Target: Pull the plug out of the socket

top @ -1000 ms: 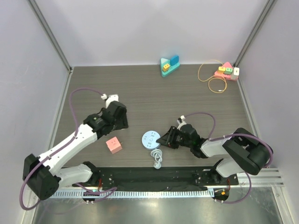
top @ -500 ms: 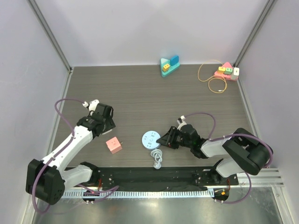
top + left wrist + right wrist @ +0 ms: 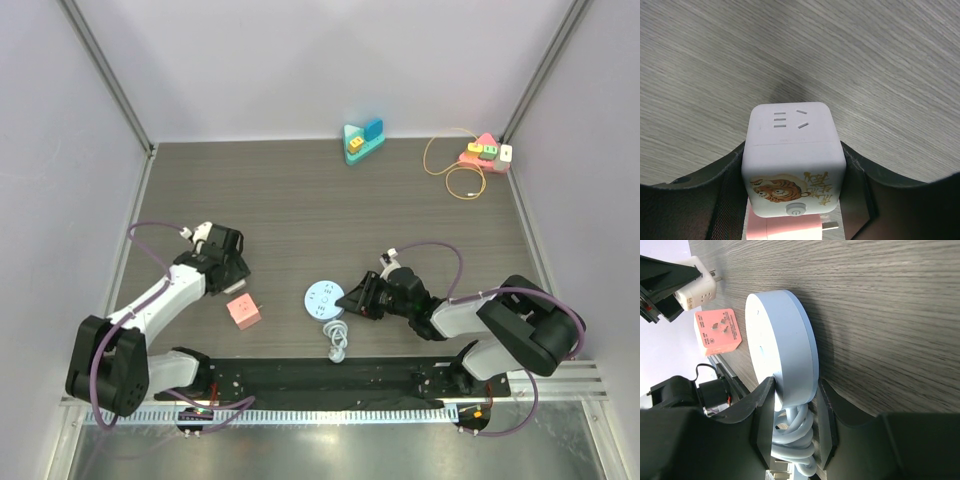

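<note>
My left gripper (image 3: pixel 792 167) is shut on a white cube plug (image 3: pixel 792 150) with a tiger picture and holds it just above a pink cube (image 3: pixel 790 227). In the top view the left gripper (image 3: pixel 233 284) sits just behind the pink cube (image 3: pixel 243 311); the white cube's edge shows there, under the fingers. My right gripper (image 3: pixel 792 395) is shut on the rim of a round white socket disc (image 3: pixel 785 340) with a coiled white cable (image 3: pixel 792 440). The disc (image 3: pixel 322 298) lies mid-table, with the right gripper (image 3: pixel 350 300) at its right. The right wrist view also shows the white cube (image 3: pixel 695 287).
A teal triangular block (image 3: pixel 362 140) stands at the back centre. A pink triangular block (image 3: pixel 484 152) with an orange cable loop (image 3: pixel 455 170) is at the back right. A black rail (image 3: pixel 330 375) runs along the near edge.
My left arm has pulled back to the left and nearer, folding at the elbow; its gripper now sits just behind the pink cube. The right arm and disc have not moved.
</note>
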`<state>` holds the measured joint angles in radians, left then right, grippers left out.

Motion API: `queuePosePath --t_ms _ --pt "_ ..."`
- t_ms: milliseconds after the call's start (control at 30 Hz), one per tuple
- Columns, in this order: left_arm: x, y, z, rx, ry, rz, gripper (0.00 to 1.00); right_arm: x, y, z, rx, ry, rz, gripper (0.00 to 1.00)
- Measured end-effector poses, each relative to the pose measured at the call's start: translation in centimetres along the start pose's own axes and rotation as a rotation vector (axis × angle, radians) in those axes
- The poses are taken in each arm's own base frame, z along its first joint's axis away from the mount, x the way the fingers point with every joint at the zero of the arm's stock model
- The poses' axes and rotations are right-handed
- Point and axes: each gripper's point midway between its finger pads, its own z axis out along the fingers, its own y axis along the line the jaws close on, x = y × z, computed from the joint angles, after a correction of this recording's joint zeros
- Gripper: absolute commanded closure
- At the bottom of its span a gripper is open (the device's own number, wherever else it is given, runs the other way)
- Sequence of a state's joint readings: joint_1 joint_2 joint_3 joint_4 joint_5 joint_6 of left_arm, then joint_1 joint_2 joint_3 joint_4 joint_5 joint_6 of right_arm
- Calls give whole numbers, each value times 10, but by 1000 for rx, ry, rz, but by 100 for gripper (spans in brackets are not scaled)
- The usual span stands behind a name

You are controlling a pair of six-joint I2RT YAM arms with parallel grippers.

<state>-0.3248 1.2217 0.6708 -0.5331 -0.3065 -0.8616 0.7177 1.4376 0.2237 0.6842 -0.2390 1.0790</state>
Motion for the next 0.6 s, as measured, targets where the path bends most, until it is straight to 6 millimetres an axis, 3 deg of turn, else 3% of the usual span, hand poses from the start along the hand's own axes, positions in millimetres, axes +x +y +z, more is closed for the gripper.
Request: queuePosePath --t_ms 333,433,600 --pt "2 6 -5 10 -22 -31 5 1 0 2 -9 11 0 99" --pt "1 8 -8 9 -30 -39 0 1 2 4 -10 18 0 99" --pt "-3 9 -17 25 -49 -58 0 1 4 8 -11 30 -2 99"
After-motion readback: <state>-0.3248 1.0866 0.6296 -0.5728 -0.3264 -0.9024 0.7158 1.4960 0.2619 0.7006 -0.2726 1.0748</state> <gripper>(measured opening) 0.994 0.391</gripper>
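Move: The white plug is already in the left fingers, just above the table. Its landing spot lies about 1 cm back and 2 cm below that hand, with the pink plug some 6 cm back, 2 cm right and 2 cm down. The round socket sits about 17 cm right and 3 cm back, 2 cm lower. From the right hand, which grips the socket's edge, the landing spot is roughly 22 cm left and 3 cm ahead, about level. Open the left gripper wide to let go of the white plug beside the pink one, easing back about 1 cm as the fingers part, then lift about 1.5 cm clear with almost no wrist turn. Keep the right fingers shut on the socket's rim and ease it about 1 cm left. ##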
